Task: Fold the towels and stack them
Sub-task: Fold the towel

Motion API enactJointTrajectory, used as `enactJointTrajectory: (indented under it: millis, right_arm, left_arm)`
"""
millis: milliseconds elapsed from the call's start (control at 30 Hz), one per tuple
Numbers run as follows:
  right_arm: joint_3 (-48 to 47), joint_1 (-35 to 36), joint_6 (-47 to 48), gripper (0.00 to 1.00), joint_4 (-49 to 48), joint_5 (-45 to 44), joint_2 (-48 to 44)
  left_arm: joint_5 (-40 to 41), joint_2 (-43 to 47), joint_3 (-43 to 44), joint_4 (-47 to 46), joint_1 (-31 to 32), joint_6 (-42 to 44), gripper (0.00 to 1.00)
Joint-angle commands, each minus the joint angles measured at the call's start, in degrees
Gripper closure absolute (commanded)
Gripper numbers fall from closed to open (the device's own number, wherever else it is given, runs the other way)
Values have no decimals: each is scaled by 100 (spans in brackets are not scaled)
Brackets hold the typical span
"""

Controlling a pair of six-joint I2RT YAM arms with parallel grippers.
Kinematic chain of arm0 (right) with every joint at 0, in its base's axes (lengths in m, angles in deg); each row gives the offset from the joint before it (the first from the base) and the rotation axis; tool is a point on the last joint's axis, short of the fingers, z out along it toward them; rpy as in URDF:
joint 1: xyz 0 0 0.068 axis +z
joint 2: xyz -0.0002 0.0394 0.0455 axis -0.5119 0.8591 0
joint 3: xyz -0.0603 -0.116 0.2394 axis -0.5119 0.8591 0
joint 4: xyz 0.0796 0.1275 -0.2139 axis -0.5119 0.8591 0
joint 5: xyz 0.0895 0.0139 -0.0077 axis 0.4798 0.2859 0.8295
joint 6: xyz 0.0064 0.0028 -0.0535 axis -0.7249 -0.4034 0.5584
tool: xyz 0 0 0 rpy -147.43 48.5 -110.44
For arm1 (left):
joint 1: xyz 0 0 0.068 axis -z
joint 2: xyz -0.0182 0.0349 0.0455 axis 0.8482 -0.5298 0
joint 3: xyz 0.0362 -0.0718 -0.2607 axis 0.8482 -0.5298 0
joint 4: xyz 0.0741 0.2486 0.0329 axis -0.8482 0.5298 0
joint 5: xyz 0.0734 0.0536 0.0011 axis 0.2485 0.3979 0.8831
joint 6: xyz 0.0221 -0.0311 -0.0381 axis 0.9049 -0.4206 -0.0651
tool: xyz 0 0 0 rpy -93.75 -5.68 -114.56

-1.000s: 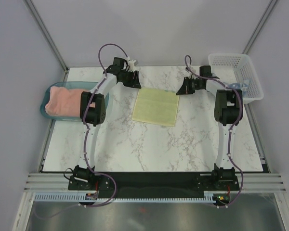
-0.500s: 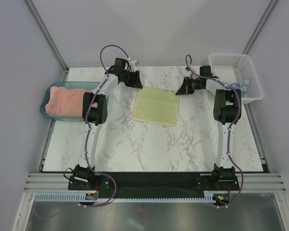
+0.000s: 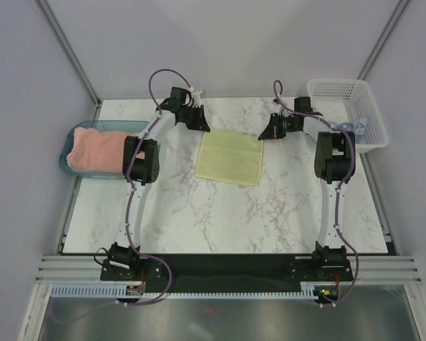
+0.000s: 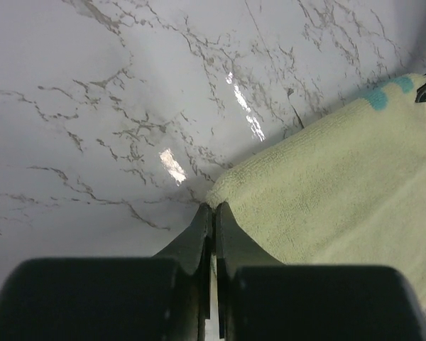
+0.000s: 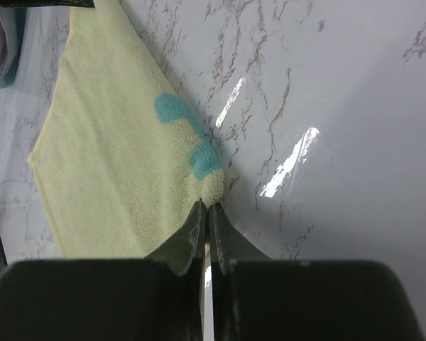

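Observation:
A pale yellow towel with teal patches lies flat on the marble table. My left gripper is shut on its far left corner. At the far right corner, beside a teal patch, my right gripper is shut on the same towel. A salmon-pink towel lies folded in the teal tray at the left. A light blue towel sits in the white basket at the back right.
The marble table ends at a black strip along the near edge where both arm bases stand. Grey walls close the back and sides. The tray and basket sit at the table's left and right edges.
The left gripper has shifted slightly right to the towel's far left corner and closed on it. The right gripper has held its corner throughout.

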Motion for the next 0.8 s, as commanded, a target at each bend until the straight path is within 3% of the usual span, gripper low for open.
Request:
enactJointTrajectory:
  millis: [0, 267, 767]
  right_arm:
    - [-162, 26, 180, 100, -32, 80, -144]
    - [66, 96, 321, 100, -128, -219, -706]
    - [1789, 272, 629, 100, -1086, -579, -2104]
  left_arm:
    - [-178, 27, 223, -257, 15, -148, 98]
    - [-397, 492, -41, -661, 15, -219, 98]
    - [-406, 1309, -1007, -890, 15, 98, 98]
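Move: Both grippers already pinch the yellow towel's far corners, just above the table. The towel's near left corner lies about 17 cm back and 4 cm left of the left gripper; its near right corner is roughly 18 cm back and 2 cm left of the right one. The teal bin is some 31 cm left and 7 cm back of the left gripper; the white basket sits 28 cm right and 10 cm ahead of the right gripper. Keep both grippers shut on the towel's far corners and raise that edge. Lift the left gripper almost straight up, about 4 cm; take the right one up faster, some 5 cm, while drawing it back 3 cm over the towel and slightly left towards the left gripper, its wrist tipping about 10 degrees. ##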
